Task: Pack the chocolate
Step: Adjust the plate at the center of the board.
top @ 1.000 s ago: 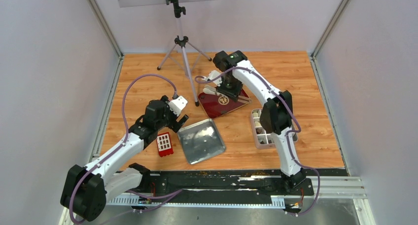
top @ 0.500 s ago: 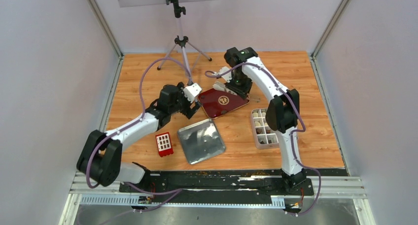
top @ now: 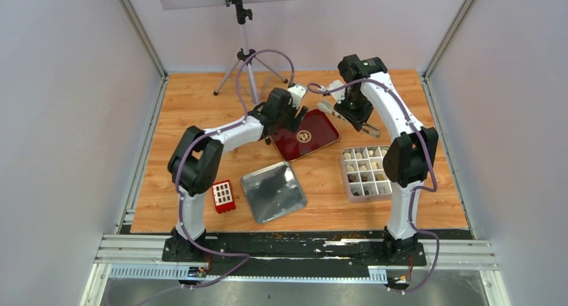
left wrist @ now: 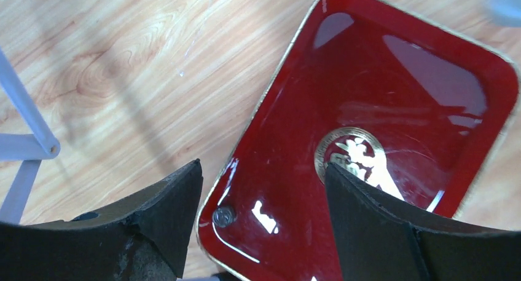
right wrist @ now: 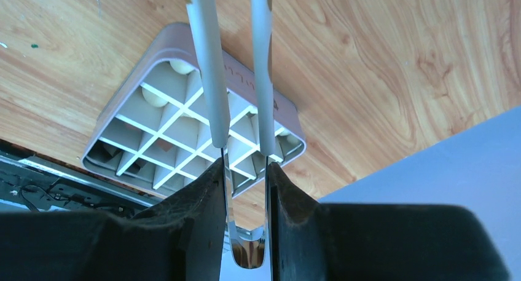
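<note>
The chocolate (top: 362, 165), small cream and dark brown pieces, lies in the cells of a grey grid box (top: 347, 183) at the right. The right wrist view shows cream pieces (right wrist: 153, 96) in the same box (right wrist: 121, 116). My right gripper (top: 351, 109) hangs behind the box, shut on metal tongs (right wrist: 212, 78) whose two grey arms point away from it; nothing shows between them. My left gripper (left wrist: 264, 192) is open, its jaws astride the near corner of a glossy red tray (left wrist: 393, 96) with a gold emblem, also seen from above (top: 315, 133).
A silver tray (top: 272, 192) lies near the front centre. A small red block with white squares (top: 223, 195) sits to its left. A tripod (top: 246, 58) stands at the back, just behind my left arm. Grey walls close in both sides.
My left arm swung from beside the red block up to the red tray, its jaws narrowing a little. My right arm carried the tongs rightwards off the red tray, uncovering more of the grid box.
</note>
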Controlling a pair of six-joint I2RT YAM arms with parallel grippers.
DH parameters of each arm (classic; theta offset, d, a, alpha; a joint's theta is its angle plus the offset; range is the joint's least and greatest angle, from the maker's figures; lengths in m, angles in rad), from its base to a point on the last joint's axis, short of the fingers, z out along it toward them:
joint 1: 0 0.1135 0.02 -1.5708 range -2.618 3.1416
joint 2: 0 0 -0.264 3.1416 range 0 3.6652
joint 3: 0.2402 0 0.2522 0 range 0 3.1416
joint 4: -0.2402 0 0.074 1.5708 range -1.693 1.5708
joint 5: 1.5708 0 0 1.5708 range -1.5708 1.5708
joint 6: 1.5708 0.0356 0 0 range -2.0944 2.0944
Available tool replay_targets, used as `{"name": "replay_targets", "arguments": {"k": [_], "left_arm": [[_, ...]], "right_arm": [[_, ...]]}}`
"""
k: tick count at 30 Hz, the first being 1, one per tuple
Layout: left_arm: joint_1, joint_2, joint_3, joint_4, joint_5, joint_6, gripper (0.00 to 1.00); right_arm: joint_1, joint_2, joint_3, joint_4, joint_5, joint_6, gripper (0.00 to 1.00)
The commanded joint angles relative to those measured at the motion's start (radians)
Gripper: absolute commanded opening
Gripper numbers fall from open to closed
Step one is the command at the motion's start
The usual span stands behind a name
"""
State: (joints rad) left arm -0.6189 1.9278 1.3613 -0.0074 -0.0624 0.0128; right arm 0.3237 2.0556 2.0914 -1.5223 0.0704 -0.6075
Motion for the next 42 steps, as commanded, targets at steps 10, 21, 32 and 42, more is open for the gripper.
{"name": "replay_targets", "arguments": {"k": [10,21,32,42], "left_arm": [[0.091,0.24,0.218,-0.194,0.154,0.064,0.69],[0.101,0.255,0.213,-0.259,0.35,0.082,0.24],[0.095,0.249,0.289,-0.357,0.317,0.171,0.0],[0.02,0.334,0.454,-0.469,0.394,0.202,0.0]], "right_arm": [[-0.094,-0.134,-0.07,0.0,-0.017,0.017,0.14],[-0.105,-0.125,-0.043,0.006,-0.014,0.02,0.14],[-0.106,-0.103,-0.028,0.007,-0.01,0.021,0.14],[-0.106,-0.072,0.001,0.003,-0.015,0.014,0.14]]}}
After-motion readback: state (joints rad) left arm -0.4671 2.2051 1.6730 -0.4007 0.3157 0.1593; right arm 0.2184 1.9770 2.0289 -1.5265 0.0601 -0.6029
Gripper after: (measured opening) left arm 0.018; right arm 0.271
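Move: The left hand, empty and wide open, hangs over the red plate, whose middle lies about 9 cm below, 5 cm to the right and 2 cm back. The metal tray is some 24 cm back and 6 cm left, the chocolate box about 17 cm back and 21 cm right, and the tripod foot roughly 5 cm back and 8 cm left. From the right hand the plate is around 19 cm left, 4 cm ahead and 15 cm below. The left fingertips come to pinch the plate's far-left long rim near its left corner. The hand drops about 8 cm with a little forward and left, tips down some 20 degrees and turns slightly clockwise while closing fully, then swings right about 5 cm and back left as far. The right hand, still holding the tongs, eases 4 cm right and stops. ##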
